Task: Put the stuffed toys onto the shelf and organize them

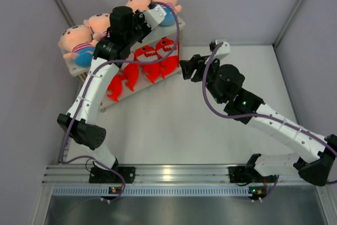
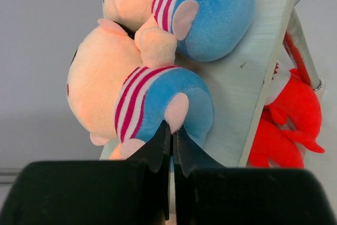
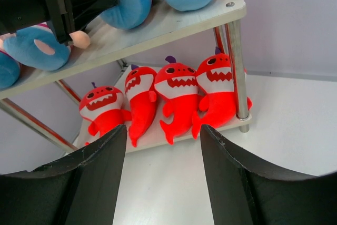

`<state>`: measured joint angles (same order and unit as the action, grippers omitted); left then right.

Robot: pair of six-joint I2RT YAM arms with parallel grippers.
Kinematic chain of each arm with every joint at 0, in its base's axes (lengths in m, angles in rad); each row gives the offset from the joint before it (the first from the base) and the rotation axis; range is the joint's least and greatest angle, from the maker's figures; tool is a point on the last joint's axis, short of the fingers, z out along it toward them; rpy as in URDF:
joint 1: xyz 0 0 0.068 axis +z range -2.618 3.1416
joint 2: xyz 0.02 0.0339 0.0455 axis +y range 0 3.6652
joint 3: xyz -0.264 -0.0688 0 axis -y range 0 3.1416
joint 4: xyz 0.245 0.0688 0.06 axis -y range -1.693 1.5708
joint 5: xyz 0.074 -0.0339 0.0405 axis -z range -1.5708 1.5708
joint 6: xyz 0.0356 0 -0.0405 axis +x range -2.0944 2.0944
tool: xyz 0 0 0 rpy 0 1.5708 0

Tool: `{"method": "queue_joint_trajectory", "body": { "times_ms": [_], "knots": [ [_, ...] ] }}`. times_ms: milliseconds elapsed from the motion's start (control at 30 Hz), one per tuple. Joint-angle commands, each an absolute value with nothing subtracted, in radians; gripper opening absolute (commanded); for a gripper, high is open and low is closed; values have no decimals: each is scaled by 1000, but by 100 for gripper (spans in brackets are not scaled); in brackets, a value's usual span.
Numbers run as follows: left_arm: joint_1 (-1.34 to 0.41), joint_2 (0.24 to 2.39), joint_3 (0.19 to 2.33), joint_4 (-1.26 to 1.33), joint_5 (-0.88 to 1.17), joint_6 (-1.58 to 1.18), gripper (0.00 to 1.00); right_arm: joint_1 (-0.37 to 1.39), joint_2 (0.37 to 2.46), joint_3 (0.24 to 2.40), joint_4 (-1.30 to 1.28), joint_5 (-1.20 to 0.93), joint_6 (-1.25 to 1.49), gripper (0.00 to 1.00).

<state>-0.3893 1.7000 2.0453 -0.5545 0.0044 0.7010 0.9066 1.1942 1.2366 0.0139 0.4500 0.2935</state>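
Observation:
The white two-tier shelf (image 1: 179,25) stands at the back left. Four peach boy dolls lie on its top board; the nearest doll (image 2: 142,104) has a second one (image 2: 200,9) behind it. Four red sharks (image 3: 179,90) stand in a row on the lower board (image 3: 158,138). My left gripper (image 2: 172,130) is over the top board, its jaws shut, the tips touching the near doll's peach foot (image 2: 176,111). It also shows in the top view (image 1: 154,13). My right gripper (image 3: 163,127) is open and empty, high over the table in front of the sharks (image 1: 158,59).
Grey walls close in the white table (image 1: 174,125) at the back and both sides. The shelf's thin metal leg (image 3: 237,72) stands at the right front corner. An aluminium rail (image 1: 179,174) runs along the near edge by the arm bases.

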Motion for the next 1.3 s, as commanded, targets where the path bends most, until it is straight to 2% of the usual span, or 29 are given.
{"method": "queue_joint_trajectory", "body": {
  "times_ms": [0, 167, 233, 300, 333, 400, 433, 600, 1000, 1167, 1267],
  "knots": [
    [-416, 1654, 2043, -552, -40, 699, 0, 897, 1172, 1241, 49, 442, 310, 59],
    [-417, 1658, 2034, -552, -100, 700, 0, 896, 1169, 1239, 48, 442, 308, 59],
    [-417, 1649, 2017, -551, -101, 704, 5, 896, 1170, 1241, 49, 440, 308, 59],
    [-417, 1643, 2017, -551, -110, 693, 14, 896, 1173, 1243, 48, 440, 310, 59],
    [-417, 1643, 2019, -551, -113, 690, 25, 896, 1173, 1243, 46, 439, 310, 59],
    [-417, 1637, 2019, -552, -118, 686, 35, 896, 1177, 1243, 46, 434, 313, 59],
    [-417, 1634, 2017, -551, -117, 681, 47, 896, 1177, 1244, 46, 434, 313, 59],
    [-417, 1603, 2013, -551, -117, 670, 71, 896, 1177, 1249, 43, 433, 316, 59],
    [-417, 1480, 1986, -551, -132, 637, 90, 896, 1158, 1252, 20, 411, 336, 60],
    [-417, 1404, 2028, -571, -143, 569, 90, 896, 1134, 1244, 5, 408, 345, 60],
    [-417, 1373, 2072, -610, -219, 546, 90, 896, 1121, 1246, -32, 405, 348, 61]
  ]
}}
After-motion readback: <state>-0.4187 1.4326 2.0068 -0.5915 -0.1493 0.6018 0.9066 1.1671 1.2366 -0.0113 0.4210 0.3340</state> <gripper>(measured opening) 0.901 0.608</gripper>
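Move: The shut left fingertips touch the left front of the second doll from the right on the top shelf. Its middle lies about 5 cm ahead of the left hand, 2 cm to the right and roughly level. The end doll lies some 8 cm ahead and 12 cm right, the third doll about 3 cm back and 11 cm left, both roughly level. From the idle right hand, the second doll is about 22 cm ahead, 20 cm left and 3 cm above. Press the left gripper's shut fingertips a last half centimetre or so to the right against the second doll, then spread the fingers wide while the hand stays almost in place. Draw back and up from the doll, about 9 cm each way and gathering speed, drifting some 5 cm left, with the wrist turning slightly counter-clockwise and the fingers tipping up. ##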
